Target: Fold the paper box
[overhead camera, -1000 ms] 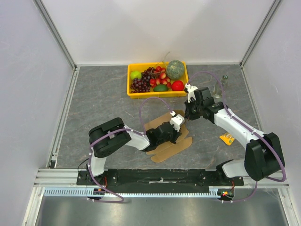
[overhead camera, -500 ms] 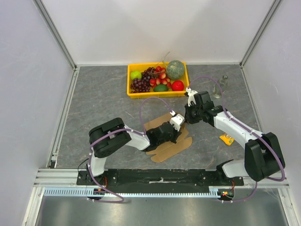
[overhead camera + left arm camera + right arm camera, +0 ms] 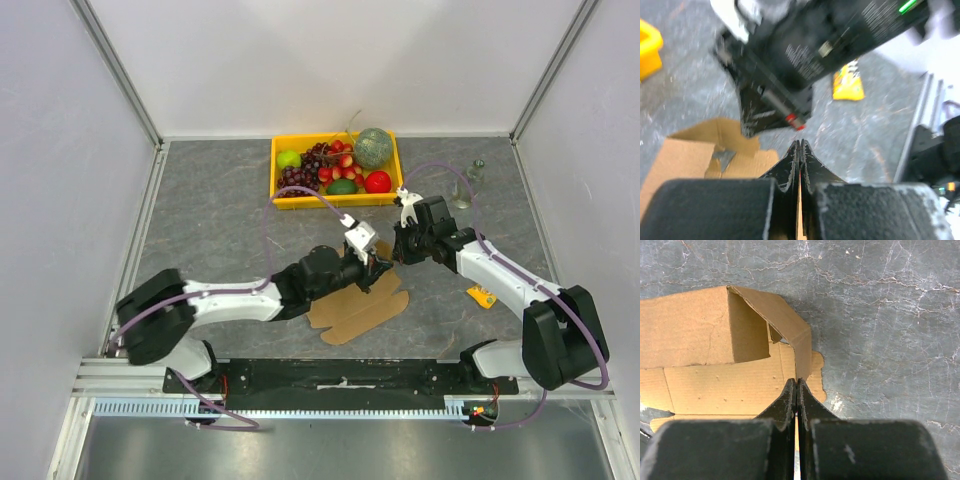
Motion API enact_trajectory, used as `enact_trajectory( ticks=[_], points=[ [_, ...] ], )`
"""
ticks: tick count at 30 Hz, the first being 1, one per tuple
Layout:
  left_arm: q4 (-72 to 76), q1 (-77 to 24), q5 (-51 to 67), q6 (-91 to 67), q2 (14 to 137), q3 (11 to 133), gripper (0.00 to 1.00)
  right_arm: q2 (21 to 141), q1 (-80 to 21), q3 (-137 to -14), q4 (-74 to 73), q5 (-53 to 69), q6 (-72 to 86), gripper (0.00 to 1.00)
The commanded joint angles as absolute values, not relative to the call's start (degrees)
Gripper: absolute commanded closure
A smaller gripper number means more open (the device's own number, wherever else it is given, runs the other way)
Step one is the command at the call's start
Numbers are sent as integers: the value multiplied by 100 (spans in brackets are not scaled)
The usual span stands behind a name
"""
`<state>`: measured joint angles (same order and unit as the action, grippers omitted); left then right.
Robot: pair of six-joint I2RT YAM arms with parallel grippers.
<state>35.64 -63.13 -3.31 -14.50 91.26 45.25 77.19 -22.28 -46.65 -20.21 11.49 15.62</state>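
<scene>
The paper box [image 3: 358,310] is a brown cardboard sheet lying mostly flat on the grey table, in front of both grippers. In the right wrist view one flap [image 3: 790,330] stands raised and folded over the sheet [image 3: 725,385]. My right gripper [image 3: 797,382] is shut, its tips right at the near end of that raised flap. My left gripper [image 3: 800,145] is shut too, with nothing between its fingers, just past the right edge of the cardboard [image 3: 695,160]. From above, the left gripper [image 3: 376,264] and right gripper [image 3: 398,254] sit close together at the sheet's far right corner.
A yellow crate [image 3: 283,196] filled with fruit stands at the back middle. A yellow packet [image 3: 484,294] lies right of the box under the right arm. A small clear glass object [image 3: 472,176] is at the back right. The right arm's black body [image 3: 790,70] looms just ahead of the left gripper.
The left arm has stretched out and lifted off the cardboard, its gripper moving up and right toward the right gripper. The right gripper has shifted slightly nearer the box.
</scene>
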Motion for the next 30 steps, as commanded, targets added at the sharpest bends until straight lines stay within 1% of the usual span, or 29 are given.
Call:
enact_trajectory(
  ticks=[1, 4, 7, 9, 14, 24, 30],
  points=[
    [3262, -6346, 80, -1204, 8018, 4307, 98, 7629, -2215, -4562, -2039, 984, 1538, 100],
    [2683, -6328, -648, -994, 7455, 4228, 98, 7629, -2215, -4562, -2022, 993, 1538, 100],
    [2137, -6153, -1360, -862, 7286, 4140, 98, 7629, -2215, -4562, -2013, 1019, 1521, 100],
    [1760, -5873, -1502, -940, 7304, 4087, 98, 7638, -2206, -4562, -2004, 1046, 1503, 100],
    [1740, -5467, -1363, -949, 7383, 3806, 98, 7638, -2206, -4553, -1986, 1063, 1494, 100],
    [1758, -5423, -1134, -782, 8032, 3893, 98, 7594, -2215, -4553, -1986, 1230, 1441, 100],
    [1802, -5423, -1081, -809, 8209, 3859, 98, 7541, -2215, -4561, -2004, 1406, 1415, 100]
  ],
)
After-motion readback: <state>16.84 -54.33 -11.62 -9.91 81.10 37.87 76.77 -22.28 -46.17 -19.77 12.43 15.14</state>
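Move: The folded-over wall of the box is what my left hand is bound for. Its middle lies about 5 cm ahead, 7 cm to the left and 9 cm below. The end flap is some 7 cm ahead, 2 cm right and 7 cm below this hand; the flat bottom panel is about 2 cm ahead, 3 cm left and 14 cm down. From my right hand, which has the flap pinched, the wall's middle is roughly 10 cm left, 2 cm back and 2 cm lower. I carry my shut left hand, already rising clear of the cardboard, up about 9 cm more, swing it some 12 cm left and a little forward, then bring it down about 14 cm towards the left part of the folded wall. Its fingers tip down and turn counter-clockwise, 15 to 20 degrees each, ending close over the wall. My right hand stays put, keeping its pinch on the end flap. ##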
